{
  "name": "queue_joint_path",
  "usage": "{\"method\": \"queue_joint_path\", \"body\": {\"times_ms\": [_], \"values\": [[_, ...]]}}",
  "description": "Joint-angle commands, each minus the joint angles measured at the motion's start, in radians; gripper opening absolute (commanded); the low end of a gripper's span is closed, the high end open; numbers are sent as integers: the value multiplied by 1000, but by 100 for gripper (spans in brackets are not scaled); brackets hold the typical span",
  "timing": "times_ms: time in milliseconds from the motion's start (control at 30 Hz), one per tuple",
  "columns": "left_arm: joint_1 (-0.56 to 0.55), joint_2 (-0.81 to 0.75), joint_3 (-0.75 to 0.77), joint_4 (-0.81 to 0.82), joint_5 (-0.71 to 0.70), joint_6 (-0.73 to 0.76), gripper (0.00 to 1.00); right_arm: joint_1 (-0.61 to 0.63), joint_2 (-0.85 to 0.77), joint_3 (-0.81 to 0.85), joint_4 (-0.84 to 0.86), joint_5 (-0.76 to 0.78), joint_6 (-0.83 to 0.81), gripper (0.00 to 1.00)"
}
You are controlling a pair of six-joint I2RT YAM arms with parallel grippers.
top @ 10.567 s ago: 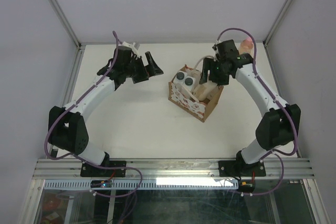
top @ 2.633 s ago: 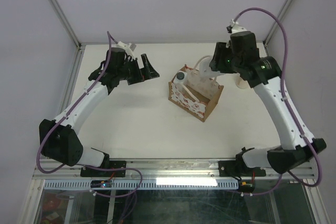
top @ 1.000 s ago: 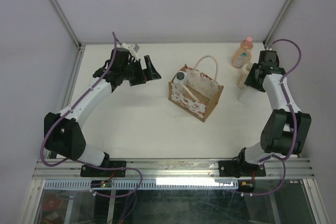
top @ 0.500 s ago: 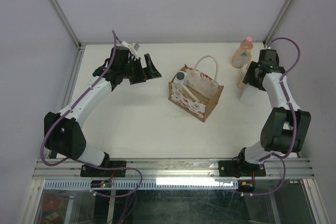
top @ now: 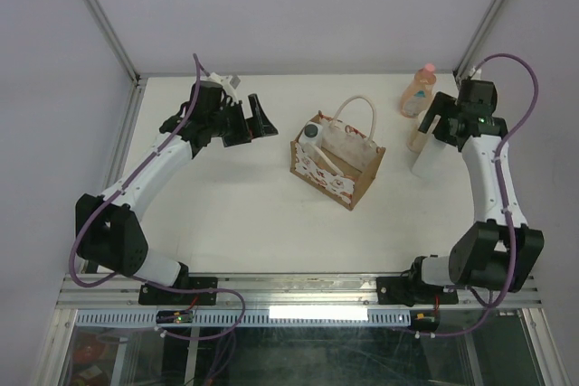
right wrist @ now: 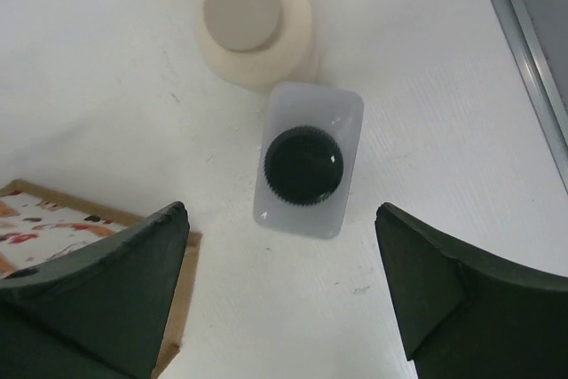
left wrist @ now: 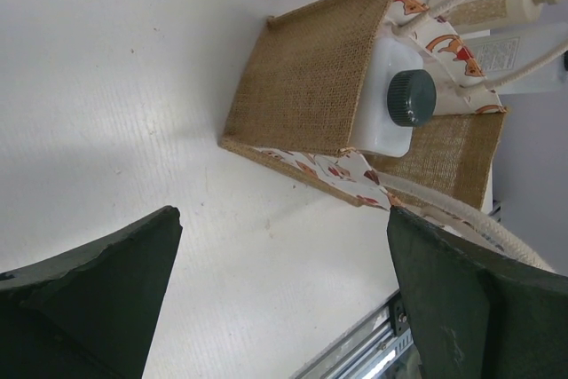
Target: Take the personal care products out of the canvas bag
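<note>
The brown canvas bag (top: 336,167) stands mid-table with its rope handles up. One white bottle with a dark cap (top: 312,132) is still inside it, as the left wrist view shows (left wrist: 410,98) against the bag (left wrist: 306,86). Out on the table at the right stand the peach-orange bottle (top: 418,90), the cream bottle with a round lid (top: 418,134) and a second white bottle with a dark cap (top: 426,159). My right gripper (top: 442,127) is open and empty above that white bottle (right wrist: 304,166) and the cream bottle (right wrist: 253,19). My left gripper (top: 254,123) is open and empty, left of the bag.
The cell's metal frame posts and side walls run along the table's left, right and back edges. A frame rail (right wrist: 524,33) lies just right of the set-down bottles. The bag's corner (right wrist: 27,210) shows at the lower left of the right wrist view.
My right gripper has risen and drawn back from the white bottle, which stands free on the table. The left arm and the bag have not moved.
</note>
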Motion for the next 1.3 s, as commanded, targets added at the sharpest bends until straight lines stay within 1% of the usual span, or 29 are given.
{"method": "queue_joint_path", "body": {"times_ms": [0, 67, 133, 233, 333, 433, 533, 833, 1067, 1267], "values": [[-8, -98, -40, 43, 3, -13, 99, -1, -135, 27, -33, -138, 58, 89], [-9, -114, -61, 51, 5, -20, 99, 15, -180, 18, -34, -249, 93, 89], [-9, -128, -78, 60, 6, -26, 99, 76, -210, 18, -25, -309, 126, 89], [-11, -144, -97, 68, 5, -30, 99, 211, -240, 31, -3, -306, 182, 89], [-11, -158, -108, 68, 5, -31, 99, 348, -236, 36, 39, -307, 236, 89], [-11, -173, -118, 68, 4, -30, 99, 457, -189, 36, 72, -314, 286, 89], [-11, -190, -127, 68, 0, -31, 99, 539, -123, 53, 84, -285, 317, 89], [-11, -204, -128, 51, -7, -13, 99, 650, 115, 225, 52, -278, 343, 90], [-11, -200, -116, 42, -11, -4, 99, 711, 254, 323, -32, -198, 374, 90], [-11, -207, -116, 24, -23, 10, 99, 732, 338, 387, -95, -139, 373, 90]]}}
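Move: The last white bottle in the canvas bag stands about 35 cm to the right hand's left, some 2 cm farther out and 9 cm lower; the bag's middle is 27 cm left and 4 cm back. The white bottle just set down stands nearly under this hand, 1 cm to its right, with the cream jar 6 cm ahead and 2 cm left. From the left hand, the bagged bottle is about 15 cm right, 2 cm ahead and 9 cm below. Heading for the last white bottle in the bag, the open right hand climbs about 7 cm off the bottle just put down, swings some 33 cm left, then sinks back to its starting height beside and above the dark cap. On the way it turns roughly 35 degrees counter-clockwise and rolls its left side up; the fingers stay wide. The left hand, empty, backs off about 3 cm. ##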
